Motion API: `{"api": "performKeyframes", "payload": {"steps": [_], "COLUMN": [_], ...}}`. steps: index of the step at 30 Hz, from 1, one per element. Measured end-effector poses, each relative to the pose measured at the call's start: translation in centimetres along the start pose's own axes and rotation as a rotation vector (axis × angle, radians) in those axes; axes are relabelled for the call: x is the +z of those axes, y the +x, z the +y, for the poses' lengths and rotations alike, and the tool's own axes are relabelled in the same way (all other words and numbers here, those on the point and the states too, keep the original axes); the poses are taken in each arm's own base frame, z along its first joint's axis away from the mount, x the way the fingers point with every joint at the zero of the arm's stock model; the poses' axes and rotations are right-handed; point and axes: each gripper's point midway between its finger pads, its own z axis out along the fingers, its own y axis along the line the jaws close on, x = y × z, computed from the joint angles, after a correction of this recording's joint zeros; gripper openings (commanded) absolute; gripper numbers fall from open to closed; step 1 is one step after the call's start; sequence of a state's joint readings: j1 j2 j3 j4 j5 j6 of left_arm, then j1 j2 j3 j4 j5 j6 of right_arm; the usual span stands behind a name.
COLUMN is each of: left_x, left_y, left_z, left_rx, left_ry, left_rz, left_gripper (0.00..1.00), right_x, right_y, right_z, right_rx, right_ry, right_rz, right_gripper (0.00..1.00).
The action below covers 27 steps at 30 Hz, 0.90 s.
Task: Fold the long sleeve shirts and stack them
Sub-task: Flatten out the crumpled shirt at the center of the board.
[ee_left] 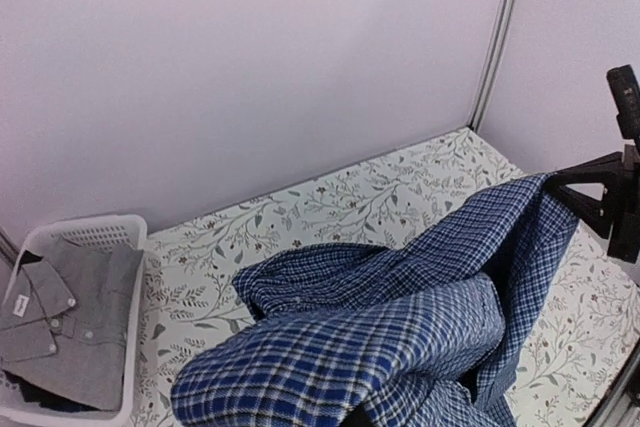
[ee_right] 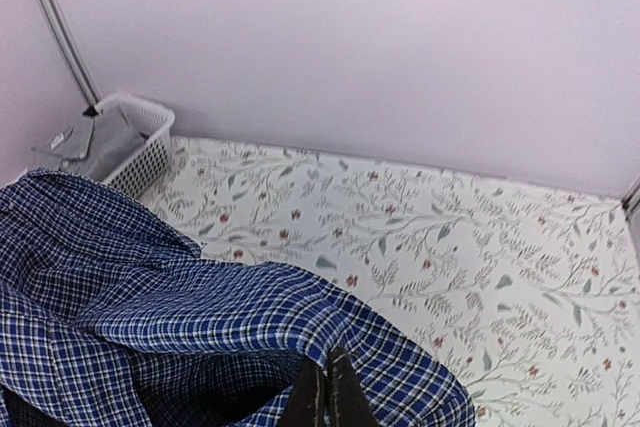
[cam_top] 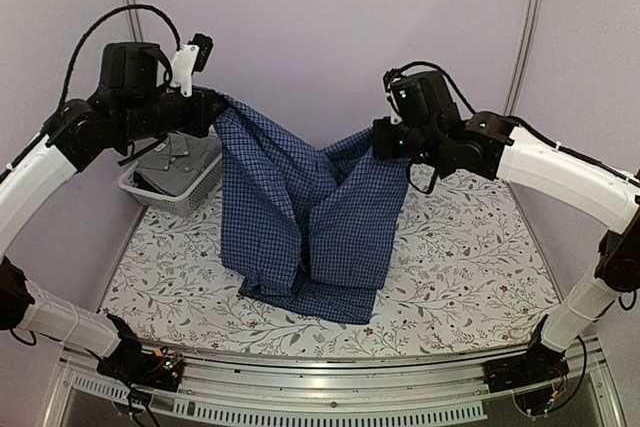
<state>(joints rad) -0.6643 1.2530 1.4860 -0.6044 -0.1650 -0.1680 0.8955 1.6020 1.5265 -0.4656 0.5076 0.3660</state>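
Note:
The dark blue checked shirt (cam_top: 310,217) hangs in the air between both arms, its lower part resting crumpled on the table. My left gripper (cam_top: 218,112) is shut on the shirt's upper left edge, and in the left wrist view the cloth (ee_left: 370,337) covers the fingers. Over on the right, my right gripper (cam_top: 385,142) is shut on the shirt's upper right edge; its dark fingertips (ee_right: 345,402) pinch the cloth (ee_right: 200,317) in the right wrist view. A grey shirt (cam_top: 175,162) lies folded in the white basket (cam_top: 170,199) at the back left.
The table carries a floral cloth (cam_top: 460,267). Pale walls and metal posts (cam_top: 528,17) close in the back and sides. The basket (ee_left: 70,237) stands against the left wall.

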Motion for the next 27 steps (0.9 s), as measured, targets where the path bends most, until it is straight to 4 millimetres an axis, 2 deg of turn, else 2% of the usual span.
{"api": "performKeyframes", "payload": {"steps": [4, 5, 8, 13, 16, 19, 21, 24, 27], "left_x": [-3.0, -3.8, -6.5, -11.2, -14.1, -16.3, -17.2, -17.6, -17.2], "left_y": [-5.4, -6.7, -10.3, -14.9, -17.4, -18.9, -19.3, -19.7, -20.4], "left_z": [0.4, 0.5, 0.7, 0.6, -0.2, -1.3, -2.3, -3.3, -3.8], "left_rx": [0.069, 0.085, 0.118, 0.154, 0.172, 0.196, 0.215, 0.233, 0.238], "left_ry": [-0.022, -0.027, -0.043, -0.030, 0.015, 0.086, 0.143, 0.198, 0.214], "left_rz": [-0.138, -0.172, -0.272, -0.425, -0.519, -0.588, -0.612, -0.627, -0.630], "left_gripper": [0.00, 0.00, 0.00, 0.00, 0.00, 0.00, 0.00, 0.00, 0.00], "right_x": [-4.2, -5.3, -8.4, -13.4, -17.6, -22.2, -25.4, -28.9, -30.3], "right_y": [-9.2, -11.1, -15.0, -19.5, -22.9, -25.6, -27.4, -29.1, -30.0], "right_z": [-1.5, -1.9, -3.1, -4.4, -5.2, -6.2, -6.8, -7.3, -7.6], "right_rx": [-0.052, -0.067, -0.118, -0.182, -0.176, -0.147, -0.123, -0.112, -0.125], "right_ry": [0.097, 0.121, 0.167, 0.198, 0.184, 0.156, 0.128, 0.094, 0.102], "right_rz": [-0.219, -0.267, -0.381, -0.520, -0.626, -0.725, -0.796, -0.872, -0.903], "right_gripper": [0.00, 0.00, 0.00, 0.00, 0.00, 0.00, 0.00, 0.00, 0.00]}}
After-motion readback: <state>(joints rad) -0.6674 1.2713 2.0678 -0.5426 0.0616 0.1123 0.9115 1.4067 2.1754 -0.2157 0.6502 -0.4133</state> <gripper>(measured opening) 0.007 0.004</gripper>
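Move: The shirt already hangs between both shut grippers. The middle of its bunched body is about 13 cm right of the left hand, 10 cm back and 22 cm below; from the right hand it is roughly 11 cm left, 13 cm back and 14 cm below. Its lower hem lies on the board some 13 cm right, 20 cm back and 38 cm below the left hand. The basket stands around 18 cm left, 17 cm ahead and 35 cm below the left hand. The shirt, still pinched at two points along its upper edge, is hoisted fast off the board and spread: the right hand climbs some 40 cm while swinging right, away from the left hand, and the left rises about 25 cm. Both draw back towards the base in the later part, fingers shut and tipping steeply upward. ##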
